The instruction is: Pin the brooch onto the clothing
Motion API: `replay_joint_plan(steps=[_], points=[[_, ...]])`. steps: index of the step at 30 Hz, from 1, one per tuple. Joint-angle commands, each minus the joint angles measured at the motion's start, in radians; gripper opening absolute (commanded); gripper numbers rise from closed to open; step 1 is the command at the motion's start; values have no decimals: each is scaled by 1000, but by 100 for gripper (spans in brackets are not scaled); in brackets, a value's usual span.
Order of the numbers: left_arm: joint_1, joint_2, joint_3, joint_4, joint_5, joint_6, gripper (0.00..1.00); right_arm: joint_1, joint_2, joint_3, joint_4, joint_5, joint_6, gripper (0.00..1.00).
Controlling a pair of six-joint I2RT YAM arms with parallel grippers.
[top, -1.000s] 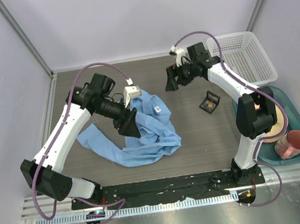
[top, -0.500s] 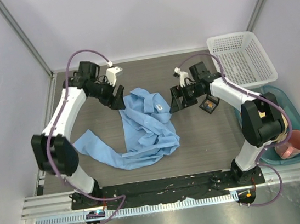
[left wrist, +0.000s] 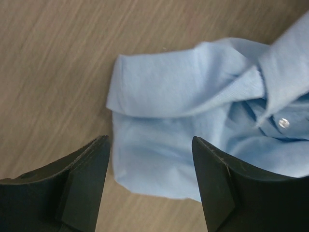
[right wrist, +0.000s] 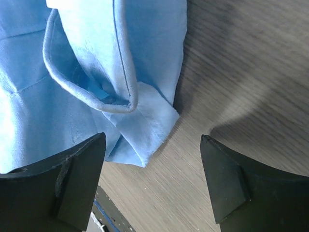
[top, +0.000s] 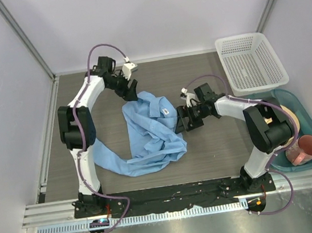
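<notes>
The light blue shirt [top: 149, 131] lies crumpled on the table, collar toward the far side. My left gripper [top: 130, 91] is open and empty at the shirt's far left edge; the left wrist view shows a folded shirt corner [left wrist: 159, 125] between its fingers [left wrist: 87, 179], with a button [left wrist: 284, 123] to the right. My right gripper [top: 182, 121] is open and empty at the shirt's right edge; the right wrist view shows a shirt hem [right wrist: 140, 121] just ahead of its left finger [right wrist: 77, 179]. The brooch is not in view.
A white mesh basket [top: 249, 61] stands at the far right. A teal tray [top: 310, 130] with a pink cup [top: 304, 148] sits at the right edge. The small black case is hidden under my right arm.
My left gripper has swung from the shirt's middle round to its far left edge. My right gripper has come from the far side down to the shirt's right edge, covering the black case.
</notes>
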Motion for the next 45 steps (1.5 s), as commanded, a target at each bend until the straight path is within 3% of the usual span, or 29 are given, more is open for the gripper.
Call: replay_joint_plan(steps=[1,10,13,14,16,17,21,28,37,45], points=[[-15,83,103,60,49,75,73,32,13,-34,116,-38,71,84],[-76,179,171,69,-14,87,70,50,81,-26,199,-42,156,76],[-82,182,177,59,-8,56,58,50,96,-3,213,-47,186,56],[-82,167,173,52,-8,50,45,50,96,6,216,-50,188,36],[-73,137,140,48,-3,24,29,50,75,20,214,-49,187,18],[-67,97,125,46,5,9,18,48,63,40,211,-45,184,1],[-18,-44,85,8,2,-88,0,50,-6,130,104,-1,113,1],[89,-406,-74,-18,11,-191,0,50,-134,349,-71,119,-36,1],[123,-827,-154,31,-116,-342,0,77,-263,665,-215,220,-136,1],[122,-1142,-116,45,-201,-468,0,385,-414,823,-255,485,-243,1]])
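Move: The far edge of the clothing lies about 5 cm to my left hand's right, 2 cm farther out and 5 cm down; the clothing's white label is some 10 cm right of that hand and 7 cm nearer me. My right hand has the garment's right edge roughly 3 cm to its left, level with it and 2 cm below. From there the label lies about 6 cm ahead and 5 cm left, the open brooch box 5 cm ahead and 13 cm right. I ease my left hand right, down and slightly forward, my right hand a few centimetres left and down, and shut both on the clothing's edges. Then I raise both some 37 cm; the left also draws back about 20 cm and moves left, turning counter-clockwise, while the right swings forward and then back, its fingers tipping up some 55 degrees. ##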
